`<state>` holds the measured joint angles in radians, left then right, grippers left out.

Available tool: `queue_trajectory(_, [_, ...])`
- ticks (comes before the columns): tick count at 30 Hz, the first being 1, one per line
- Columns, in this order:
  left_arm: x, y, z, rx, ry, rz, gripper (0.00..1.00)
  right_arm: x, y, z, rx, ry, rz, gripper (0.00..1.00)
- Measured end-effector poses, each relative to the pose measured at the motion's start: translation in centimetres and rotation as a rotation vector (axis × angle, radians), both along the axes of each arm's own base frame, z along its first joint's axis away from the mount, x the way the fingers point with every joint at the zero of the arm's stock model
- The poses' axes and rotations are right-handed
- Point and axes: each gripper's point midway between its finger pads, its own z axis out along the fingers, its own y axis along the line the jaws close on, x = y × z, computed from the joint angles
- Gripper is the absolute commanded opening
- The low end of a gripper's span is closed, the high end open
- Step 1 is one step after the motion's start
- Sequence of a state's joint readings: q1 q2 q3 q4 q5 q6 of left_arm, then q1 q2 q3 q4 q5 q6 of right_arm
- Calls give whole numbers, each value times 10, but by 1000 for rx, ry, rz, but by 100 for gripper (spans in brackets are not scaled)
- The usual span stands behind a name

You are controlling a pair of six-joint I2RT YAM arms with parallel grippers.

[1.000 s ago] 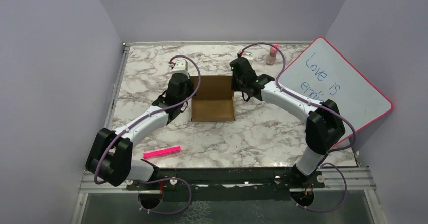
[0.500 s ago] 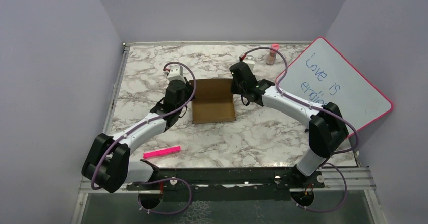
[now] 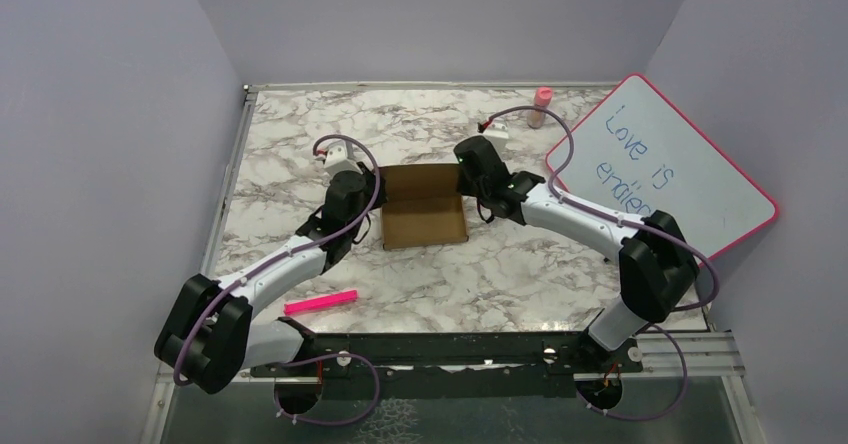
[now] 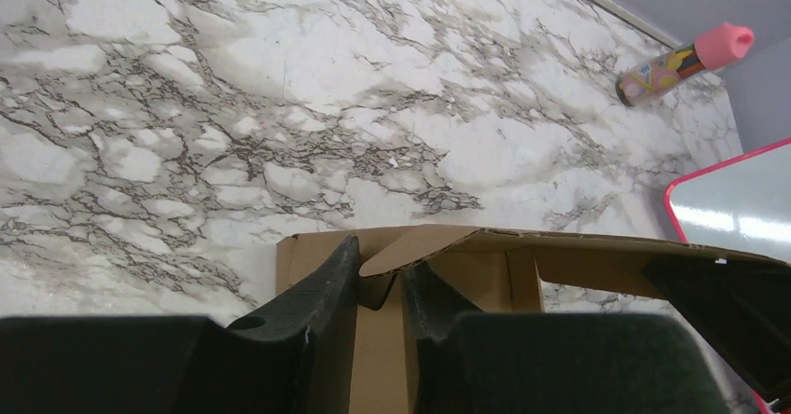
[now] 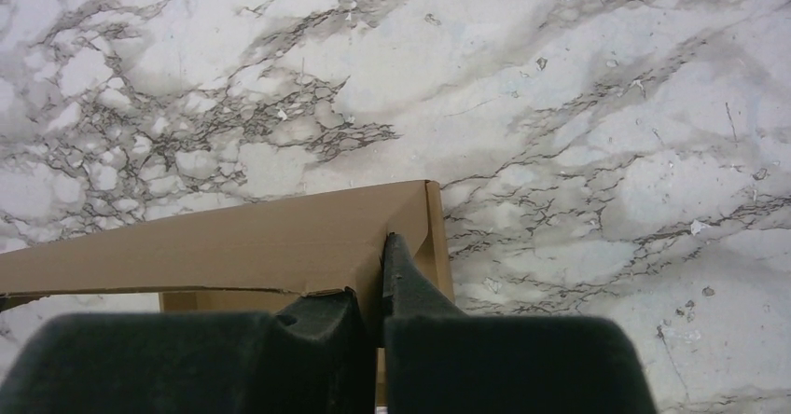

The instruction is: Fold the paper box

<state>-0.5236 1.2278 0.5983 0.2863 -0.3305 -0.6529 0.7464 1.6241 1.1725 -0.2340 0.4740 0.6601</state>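
Note:
The brown paper box (image 3: 425,207) lies in the middle of the marble table with its walls partly raised. My left gripper (image 3: 374,200) is at the left end of the box's raised lid. In the left wrist view its fingers (image 4: 322,288) stand slightly apart, astride the side flap there, with a bent cardboard tab (image 4: 410,251) hanging between the tips of the left gripper (image 4: 381,279). My right gripper (image 3: 468,180) is at the box's far right corner. In the right wrist view the right gripper (image 5: 373,279) is shut on the side flap at the right end of the box's raised lid.
A pink-framed whiteboard (image 3: 665,179) leans at the right, close behind the right arm. A small pink-capped bottle (image 3: 541,106) stands at the back. A pink marker (image 3: 321,302) lies near the left arm's base. Purple walls enclose the table on three sides.
Both grippers and the box have shifted a little toward the near edge. The left gripper's jaws have spread somewhat; the right gripper has stayed clamped on the lid's right side flap.

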Motion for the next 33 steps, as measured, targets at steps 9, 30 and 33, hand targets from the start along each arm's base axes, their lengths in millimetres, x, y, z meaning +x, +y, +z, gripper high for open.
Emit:
queue_trajectory(9, [-7,-1,-10,-15,17,26,34,-6,-5,-3,14,-12,-19,20])
queue_trajectory(30, [-11,24,-11,202,-41,-70,53,-14,-33,-24,-157,-155,297,44])
queue_trajectory(33, [-10,35,7,180,-83,-76,55,-7,-56,-14,-135,-202,320,49])
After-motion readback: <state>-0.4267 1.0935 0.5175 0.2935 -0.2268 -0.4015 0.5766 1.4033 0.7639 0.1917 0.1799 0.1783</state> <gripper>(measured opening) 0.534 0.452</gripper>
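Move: Each gripper already has an end flap of the raised lid at its fingertips: the left flap right at the left hand, the right flap right at the right hand. The lid's middle lies about 9 cm to the left hand's right and 8 cm to the right hand's left, nearly level with both. The open tray's middle lies some 5 cm back and 7 cm lower than both hands, 9 cm right of the left hand and 8 cm left of the right. Let go of both end flaps of the lid: open both grippers to about half while easing them back and down, the left some 2 cm, the right about 4 cm. Then draw them apart, away from the box and rising again, the left about 3 cm left, the right about 4 cm right, turning the right some 20 degrees counter-clockwise and tipping its fingers up. ##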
